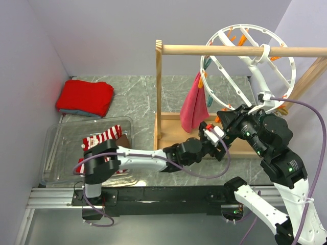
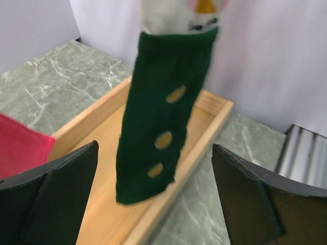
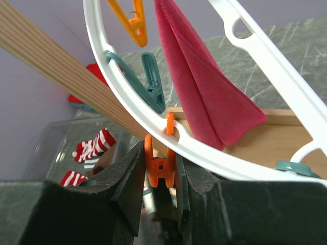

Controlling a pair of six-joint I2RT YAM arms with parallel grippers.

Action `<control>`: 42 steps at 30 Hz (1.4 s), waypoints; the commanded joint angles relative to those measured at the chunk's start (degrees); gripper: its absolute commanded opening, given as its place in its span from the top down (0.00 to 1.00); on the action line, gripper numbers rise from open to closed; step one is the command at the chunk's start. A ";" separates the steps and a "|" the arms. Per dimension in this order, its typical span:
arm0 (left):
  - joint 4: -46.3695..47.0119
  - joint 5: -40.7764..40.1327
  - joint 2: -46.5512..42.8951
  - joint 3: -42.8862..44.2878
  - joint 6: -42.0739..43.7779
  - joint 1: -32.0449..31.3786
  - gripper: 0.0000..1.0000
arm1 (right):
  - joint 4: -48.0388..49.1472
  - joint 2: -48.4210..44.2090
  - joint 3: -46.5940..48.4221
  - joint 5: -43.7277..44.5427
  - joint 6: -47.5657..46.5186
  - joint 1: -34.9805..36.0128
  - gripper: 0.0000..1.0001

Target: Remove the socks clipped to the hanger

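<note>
The white ring hanger (image 1: 249, 61) hangs by its hook from the wooden rail (image 1: 225, 50). In the left wrist view a dark green sock (image 2: 163, 102) with orange dots and a white cuff hangs straight down above the wooden base. My left gripper (image 2: 154, 148) is open, with the sock's lower end between its fingers and touching neither. My right gripper (image 3: 160, 173) is shut on an orange clip (image 3: 160, 166) under the hanger's rim (image 3: 214, 153). Red-and-white striped socks (image 1: 104, 137) lie in the clear bin. In the top view my grippers (image 1: 212, 135) meet below the ring.
A pink cloth (image 1: 194, 107) hangs from the ring beside my grippers. A teal clip (image 3: 145, 84) and another orange clip (image 3: 132, 23) hang from the rim. The wooden frame's base tray (image 2: 107, 204) lies underneath. A clear bin (image 1: 56, 153) stands front left, a folded red cloth (image 1: 85, 98) behind it.
</note>
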 commanded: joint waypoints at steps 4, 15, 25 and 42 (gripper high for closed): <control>1.68 5.04 6.22 7.25 0.19 3.36 0.04 | -2.17 -1.01 0.91 -3.48 0.21 0.26 1.00; -2.08 19.55 5.96 8.74 -4.03 4.41 0.39 | -2.53 -1.45 0.38 -3.40 0.21 0.26 0.97; -3.31 23.08 -4.57 1.10 -15.80 4.68 0.93 | -4.55 -1.63 2.05 -3.66 0.13 0.26 0.74; -12.54 32.83 -21.02 -8.48 -24.34 4.68 0.99 | -17.20 -2.77 12.51 -0.67 -2.42 0.17 0.18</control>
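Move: The green sock hangs clipped to the hanger roughly 5 cm to the right of the open left hand and 3 cm ahead, its middle about 3 cm higher. The orange clip stands 12 cm above that hand, some 5 cm right and 2 cm ahead; the pink sock hangs about 8 cm ahead and 7 cm to the left. From the right hand, already on that clip, the green sock's middle is roughly 9 cm straight below. The green sock's toe end is taken between the left fingers, which slip a few cm right and down around it and close while easing back, then pull up, left and back, about 8 cm each way, turning some 25 degrees clockwise and tipping down. The right hand stays on the orange clip at first, then opens to let it go and backs off about 4 cm. ##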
